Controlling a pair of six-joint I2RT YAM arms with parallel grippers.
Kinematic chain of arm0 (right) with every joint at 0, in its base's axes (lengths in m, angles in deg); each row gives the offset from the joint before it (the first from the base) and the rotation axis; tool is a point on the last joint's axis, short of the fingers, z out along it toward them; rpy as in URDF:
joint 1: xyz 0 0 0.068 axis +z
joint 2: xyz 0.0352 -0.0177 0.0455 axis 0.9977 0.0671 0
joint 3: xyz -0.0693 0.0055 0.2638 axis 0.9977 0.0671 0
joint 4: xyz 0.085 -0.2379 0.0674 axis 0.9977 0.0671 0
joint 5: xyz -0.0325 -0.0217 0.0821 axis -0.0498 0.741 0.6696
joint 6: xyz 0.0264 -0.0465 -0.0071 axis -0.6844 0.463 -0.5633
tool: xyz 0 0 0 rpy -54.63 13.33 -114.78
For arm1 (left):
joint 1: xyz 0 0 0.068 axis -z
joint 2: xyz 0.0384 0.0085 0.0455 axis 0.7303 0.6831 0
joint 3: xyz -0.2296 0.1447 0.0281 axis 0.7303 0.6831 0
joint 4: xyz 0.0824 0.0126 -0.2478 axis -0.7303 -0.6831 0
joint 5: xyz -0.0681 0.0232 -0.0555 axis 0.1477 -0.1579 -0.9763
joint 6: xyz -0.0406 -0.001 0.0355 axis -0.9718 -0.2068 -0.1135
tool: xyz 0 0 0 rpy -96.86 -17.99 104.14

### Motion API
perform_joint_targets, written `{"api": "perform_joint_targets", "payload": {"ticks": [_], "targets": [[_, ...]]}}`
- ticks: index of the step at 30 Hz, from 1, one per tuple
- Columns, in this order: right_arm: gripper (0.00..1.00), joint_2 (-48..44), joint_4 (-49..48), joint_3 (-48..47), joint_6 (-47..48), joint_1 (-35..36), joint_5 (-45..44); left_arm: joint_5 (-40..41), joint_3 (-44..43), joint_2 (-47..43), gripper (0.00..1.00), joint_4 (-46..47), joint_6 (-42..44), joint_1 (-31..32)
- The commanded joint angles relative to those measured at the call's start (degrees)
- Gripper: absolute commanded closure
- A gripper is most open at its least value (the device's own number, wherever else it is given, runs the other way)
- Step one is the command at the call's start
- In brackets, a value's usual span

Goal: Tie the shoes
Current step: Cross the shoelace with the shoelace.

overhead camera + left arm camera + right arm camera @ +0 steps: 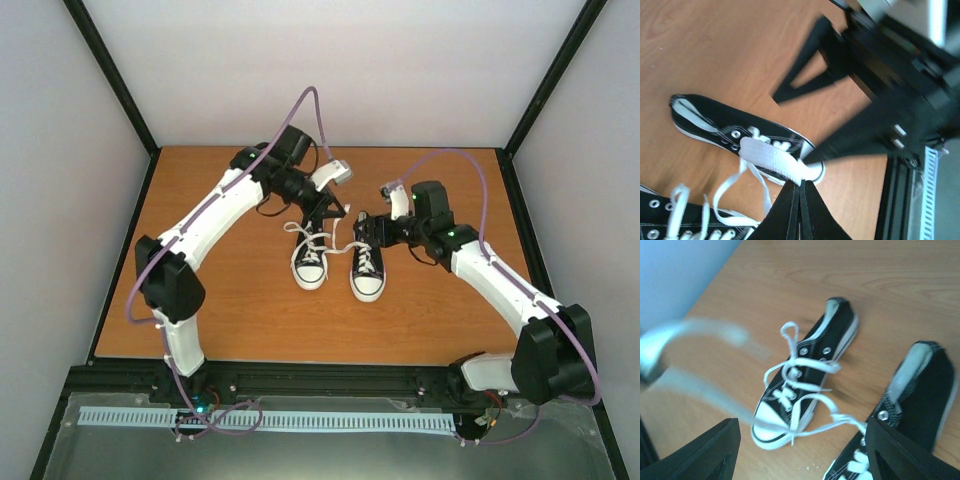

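Observation:
Two small black sneakers with white toe caps stand side by side mid-table, the left shoe point(310, 265) and the right shoe point(367, 272), toes toward the arms. Loose white laces point(345, 246) trail between them. My left gripper point(328, 212) hovers just behind the left shoe, and the left wrist view shows this gripper point(801, 182) shut on a flat white lace point(772, 159) that runs over a shoe point(725, 132). My right gripper point(362, 228) is over the heel of the right shoe. In the right wrist view it point(802, 424) stands open above both shoes point(805, 370), with only a blurred lace strand point(700, 390) crossing in front.
The wooden table point(200, 300) is boxed in by pale walls and black frame posts point(120, 90). A black rail point(330, 380) runs along the near edge by the arm bases. The right arm point(880, 75) shows blurred and close in the left wrist view.

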State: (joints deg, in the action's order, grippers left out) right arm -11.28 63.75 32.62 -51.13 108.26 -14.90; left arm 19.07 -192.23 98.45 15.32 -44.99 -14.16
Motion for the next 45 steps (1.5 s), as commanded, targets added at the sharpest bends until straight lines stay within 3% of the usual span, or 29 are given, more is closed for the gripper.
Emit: {"api": "perform_joint_targets", "payload": {"ticks": [1, 7, 18, 23, 26, 28, 29, 31, 32, 33, 40, 45], "targets": [[0.30, -1.90, -7.33, 4.39, 8.93, 0.29, 12.01, 2.13, -7.22, 5.10, 0.99, 1.66, -6.16, -1.45], [0.36, -0.21, -19.04, 5.88, 11.23, 0.30, 19.05, 1.96, -12.16, 7.99, 0.99, 1.78, -10.09, -1.68], [0.46, 8.32, -33.03, 6.64, 3.81, 2.89, 15.67, 0.07, -12.54, 8.51, 0.99, 2.78, -14.52, -1.65], [0.71, 10.30, -34.69, 6.26, 1.68, 3.12, 12.40, -0.03, -12.16, 8.11, 0.99, 2.62, -14.43, -1.64], [0.94, 10.39, -34.05, 6.25, 1.08, 3.12, 10.29, -0.17, -11.30, 7.64, 0.99, 2.86, -14.19, -1.65], [0.97, 10.26, -31.56, 5.90, 0.81, 2.99, 7.48, 0.20, -11.18, 7.74, 0.99, 2.63, -13.41, -1.64], [0.97, 10.28, -30.48, 5.77, 0.54, 2.67, 5.90, 0.89, -11.19, 7.91, 0.93, 2.21, -12.55, -1.64], [0.97, 10.89, -28.85, 5.40, -0.26, 1.71, 4.74, 3.68, -11.01, 8.27, 0.48, 1.00, -10.74, -1.67], [0.97, 11.38, -28.51, 5.19, -0.85, 1.11, 4.80, 5.20, -10.07, 8.25, 0.36, 1.04, -9.54, -1.64], [0.97, 12.01, -28.17, 5.02, -1.35, 0.61, 4.79, 6.34, -8.85, 8.00, 0.31, 1.63, -8.33, -1.67], [0.97, 19.21, -26.76, 2.32, -6.36, -3.40, 4.96, 18.49, 4.44, 6.70, 0.27, 9.93, -3.13, 1.84], [0.97, 21.39, -26.87, 1.82, -6.75, -4.18, 5.00, 24.91, 6.26, 11.25, 0.27, 11.45, 0.06, 6.57]]}}
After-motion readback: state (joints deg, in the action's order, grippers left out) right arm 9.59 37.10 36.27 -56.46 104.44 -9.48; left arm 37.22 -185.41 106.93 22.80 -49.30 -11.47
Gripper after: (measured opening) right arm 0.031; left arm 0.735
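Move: The right shoe's lace, pinched in the left fingers, is about 5 cm left of the open right fingers, 2 cm back and 4 cm up. From the left hand, the right gripper waits some 5 cm to the right, 2 cm ahead and 5 cm lower. The right shoe is about 3 cm ahead, 7 cm right; the left shoe 4 cm ahead, 7 cm left; the loose lace 4 cm ahead, 1 cm left; all roughly 20 cm down. The held lace is carried about 5 cm forward in the left fingers, then held still while the right hand eases back, swings left some 6 cm, turning counter-clockwise, and shuts on the lace. The left fingers then open and that hand drops about 12 cm towards the loose lace, while the right hand, gripping its lace, goes forward, right and down. ##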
